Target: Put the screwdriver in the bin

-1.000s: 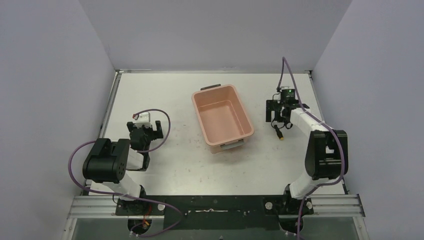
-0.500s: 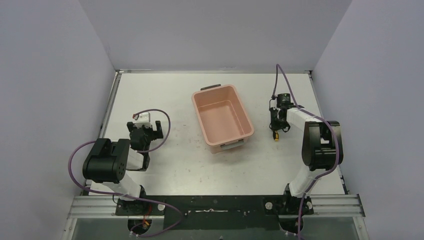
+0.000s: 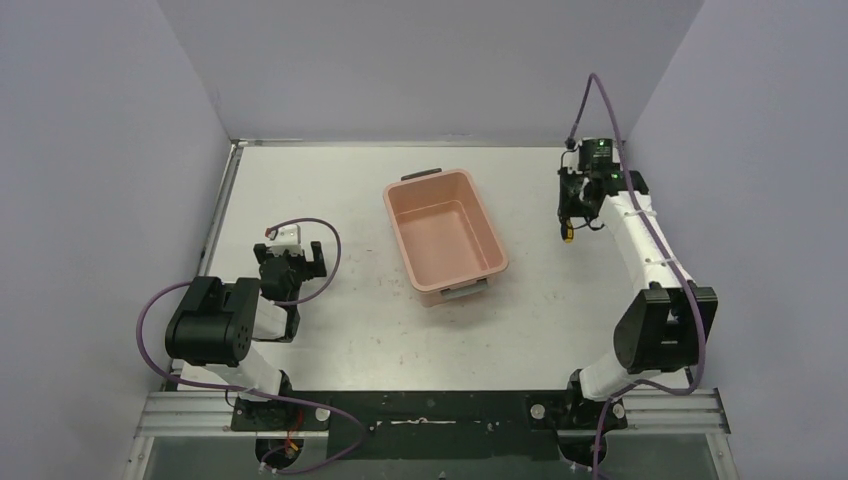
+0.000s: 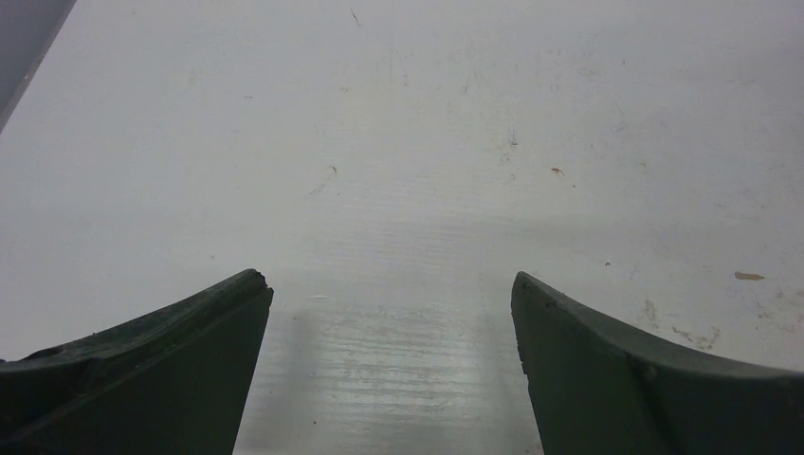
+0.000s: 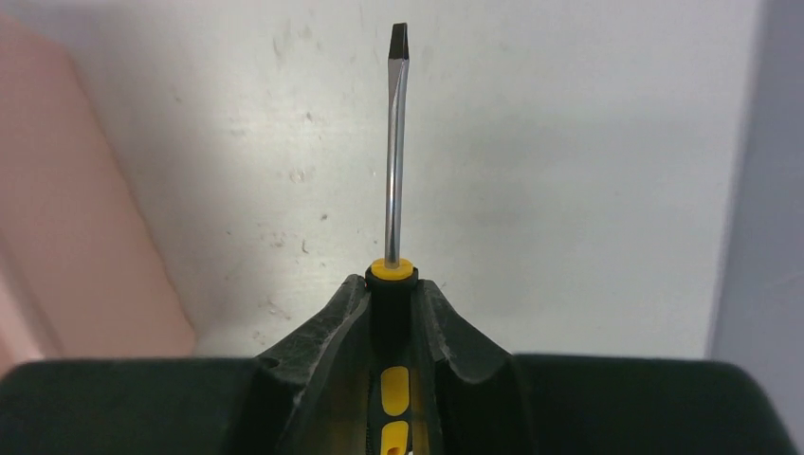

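The screwdriver (image 5: 393,161) has a thin metal shaft and a black handle with yellow marks. My right gripper (image 5: 391,284) is shut on the handle, and the shaft sticks out ahead of the fingers. In the top view the right gripper (image 3: 572,218) holds the screwdriver (image 3: 568,237) over the table to the right of the bin (image 3: 400,192), apart from it. The salmon-pink bin stands open in the middle with nothing inside, and its side (image 5: 57,218) shows at the left of the right wrist view. My left gripper (image 4: 392,284) is open over bare table, at the near left (image 3: 290,262).
Grey walls close in the white table (image 3: 330,180) on the left, back and right, and the right wall (image 5: 758,218) is near the right gripper. A purple cable (image 3: 600,100) arches above the right wrist.
The right gripper has shut on the screwdriver, which lay on the table, and carried it up and toward the back right. The left arm has not moved.
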Controlling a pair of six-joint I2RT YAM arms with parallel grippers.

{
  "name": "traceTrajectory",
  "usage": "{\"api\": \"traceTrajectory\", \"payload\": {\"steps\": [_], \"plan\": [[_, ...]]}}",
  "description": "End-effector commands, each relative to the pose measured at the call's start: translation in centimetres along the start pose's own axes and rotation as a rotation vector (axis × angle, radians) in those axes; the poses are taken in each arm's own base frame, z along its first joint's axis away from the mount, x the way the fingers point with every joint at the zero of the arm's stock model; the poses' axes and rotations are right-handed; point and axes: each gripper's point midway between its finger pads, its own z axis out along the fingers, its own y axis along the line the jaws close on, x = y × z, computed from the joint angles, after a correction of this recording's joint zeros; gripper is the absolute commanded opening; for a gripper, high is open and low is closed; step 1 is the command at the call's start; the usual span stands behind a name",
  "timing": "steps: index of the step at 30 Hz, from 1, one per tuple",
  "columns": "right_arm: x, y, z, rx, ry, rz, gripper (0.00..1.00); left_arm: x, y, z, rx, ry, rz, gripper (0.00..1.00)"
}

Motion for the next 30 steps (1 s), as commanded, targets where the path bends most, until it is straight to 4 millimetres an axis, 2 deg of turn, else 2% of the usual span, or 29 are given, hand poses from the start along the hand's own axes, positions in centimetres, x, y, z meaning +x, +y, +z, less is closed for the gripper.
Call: {"api": "traceTrajectory", "payload": {"steps": [1,2,5,8,9,12,15,18,21,24,27,30], "plan": [[-2.8,-1.1,-6.2,0.053,-0.059,0.04,0.0,-2.6,0.1,0.7,-0.004,-0.086,-0.006,0.97],[-4.0,-1.0,-7.3,0.05,-0.087,0.046,0.0,-2.6,0.1,0.7,-0.004,-0.087,-0.006,0.97],[-5.8,-0.8,-9.1,0.063,-0.136,0.077,0.0,-2.6,0.1,0.7,-0.004,-0.086,-0.006,0.97],[-7.3,1.8,-10.1,0.028,-0.184,0.087,0.0,-2.6,0.1,0.7,-0.004,-0.085,-0.006,0.97],[-7.8,3.2,-10.4,0.014,-0.205,0.08,0.0,-2.6,0.1,0.7,-0.004,-0.086,-0.005,0.97],[-8.9,9.5,-10.9,-0.077,-0.247,0.021,0.0,-2.6,0.1,0.7,-0.005,-0.086,-0.005,0.97],[-9.3,16.1,-11.3,-0.155,-0.275,-0.057,0.0,-2.6,0.1,0.8,-0.004,-0.086,-0.005,0.97],[-9.1,21.7,-11.2,-0.232,-0.287,-0.126,0.0,-2.6,0.1,0.7,-0.004,-0.087,-0.005,0.97],[-8.8,24.5,-10.6,-0.262,-0.276,-0.161,0.0,-2.6,0.1,0.7,-0.004,-0.085,-0.005,0.97],[-7.9,26.1,-9.2,-0.273,-0.252,-0.183,0.0,-2.6,0.1,0.7,-0.004,-0.086,-0.005,0.97],[-6.0,27.1,-6.7,-0.287,-0.218,-0.189,0.0,-2.6,0.1,0.7,-0.004,-0.086,-0.006,0.97],[-3.7,27.1,-3.1,-0.274,-0.179,-0.185,0.0,-2.6,0.1,0.7,-0.004,-0.085,-0.006,0.97]]}}
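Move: The bin's middle lies about 25 cm to the left of the right hand, roughly 5 cm farther out and some 9 cm below. Its near black handle is some 20 cm left and 10 cm back from the right hand, its far one about 29 cm left and 19 cm ahead, both about 6 cm lower. From the idle left hand the bin's middle is roughly 34 cm to the right and 5 cm ahead, about level. Up first, by about 12 cm, then in a fast level sweep of some 26 cm to the left, the right hand carries the screwdriver, still pinched by its handle, over the bin. It ends by sinking about 6 cm above the bin's floor area, wrist turned some 20 degrees counter-clockwise; the fingers keep their hold. ##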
